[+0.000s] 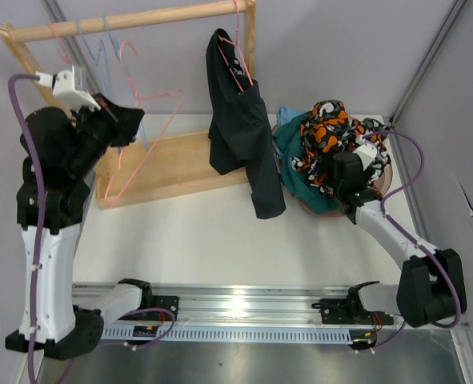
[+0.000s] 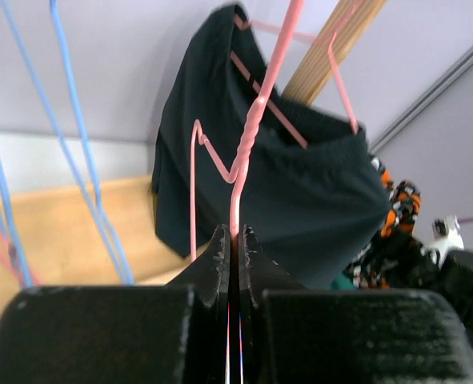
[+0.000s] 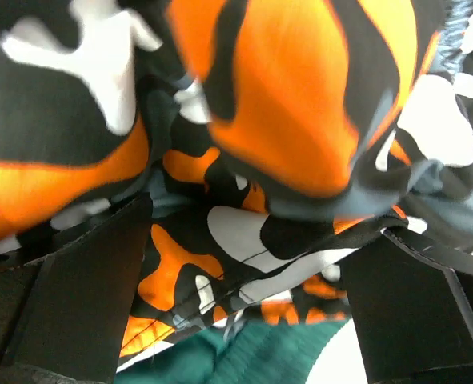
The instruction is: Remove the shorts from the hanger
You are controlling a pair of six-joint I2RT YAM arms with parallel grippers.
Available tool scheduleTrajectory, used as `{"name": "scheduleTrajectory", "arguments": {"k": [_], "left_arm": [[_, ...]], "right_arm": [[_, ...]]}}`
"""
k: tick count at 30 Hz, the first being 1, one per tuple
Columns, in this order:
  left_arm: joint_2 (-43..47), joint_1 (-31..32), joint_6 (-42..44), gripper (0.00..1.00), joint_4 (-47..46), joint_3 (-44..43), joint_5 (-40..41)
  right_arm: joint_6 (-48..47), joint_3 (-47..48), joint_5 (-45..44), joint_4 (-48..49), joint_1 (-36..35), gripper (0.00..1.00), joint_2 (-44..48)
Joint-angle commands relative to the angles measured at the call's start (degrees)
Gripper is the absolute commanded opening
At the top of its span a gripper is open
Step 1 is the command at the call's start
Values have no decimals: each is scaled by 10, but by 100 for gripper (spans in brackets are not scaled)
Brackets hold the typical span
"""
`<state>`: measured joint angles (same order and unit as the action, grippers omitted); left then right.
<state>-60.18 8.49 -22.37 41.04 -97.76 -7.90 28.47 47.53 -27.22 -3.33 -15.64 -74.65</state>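
Observation:
Black shorts (image 1: 240,128) hang on a pink hanger (image 1: 238,68) at the right end of the wooden rod; the left wrist view shows them (image 2: 308,192) behind the wire. My left gripper (image 1: 134,120) is shut on the wire of an empty pink hanger (image 2: 248,136), which slants down over the rack's base. My right gripper (image 1: 336,172) sits over a pile at the right, its jaws wide apart. The orange-black-white patterned shorts (image 3: 244,240) lie between and under its fingers (image 3: 84,296), with dark teal shorts (image 3: 244,360) below them.
The wooden rack (image 1: 180,164) stands at the back left, with blue hangers (image 1: 100,52) and another pink one on its rod (image 1: 132,20). The pile rests in a round brown basket (image 1: 386,164) near the right wall. A rail (image 1: 244,308) runs along the near edge.

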Motion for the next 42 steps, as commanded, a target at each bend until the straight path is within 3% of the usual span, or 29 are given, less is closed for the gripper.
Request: {"name": "scheduleTrajectory", "arguments": {"k": [1, 5, 11, 18, 22, 23, 28, 30, 35, 39, 42], "left_arm": [[-64, -2, 20, 0, -11, -99, -11], [-132, -2, 23, 0, -16, -161, 3], [-264, -2, 20, 0, -14, -284, 67], [-364, -2, 16, 0, -24, -387, 143], [-376, -2, 7, 2, -24, -380, 164], [-374, -2, 0, 4, -24, -376, 163], [-324, -2, -6, 48, -45, -298, 145], [-298, -2, -4, 56, -46, -277, 141], [-262, 3, 6, 60, -18, -275, 104], [-260, 51, 21, 60, 19, -351, 98], [-262, 86, 11, 60, 5, -355, 55]], "right_arm": [[-9, 40, -11, -43, -26, 99, 77], [-15, 42, -22, -102, -70, 100, 220], [33, 20, -77, -228, -201, 99, 405], [77, -11, -43, -323, -279, 99, 521], [78, -3, -45, -350, -283, 100, 532], [76, 0, -48, -351, -283, 99, 533], [66, 4, -53, -341, -283, 99, 529], [67, 3, -51, -337, -283, 99, 525], [73, -5, -42, -328, -283, 100, 525], [77, -11, -36, -324, -282, 99, 524], [76, -10, -37, -321, -282, 99, 524]]}}
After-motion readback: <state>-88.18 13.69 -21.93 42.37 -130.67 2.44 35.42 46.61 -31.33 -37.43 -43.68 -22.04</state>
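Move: The left hand still grips the empty pink hanger; the free stretch of rail for its hook is about 20 cm ahead, 1 cm left and 6 cm up. The blue hangers hang some 7 cm left of that spot, a little lower; the black shorts' middle is roughly 20 cm ahead of the hand, 23 cm right and 18 cm below. From the right hand the black shorts are about 8 cm ahead, 22 cm left and 12 cm above; the camouflage shorts lie about 5 cm ahead, straight on, just below it. Left carries the hanger about 19 cm forward to the rail, opens, withdraws; open right retreats 20 cm, rising. ##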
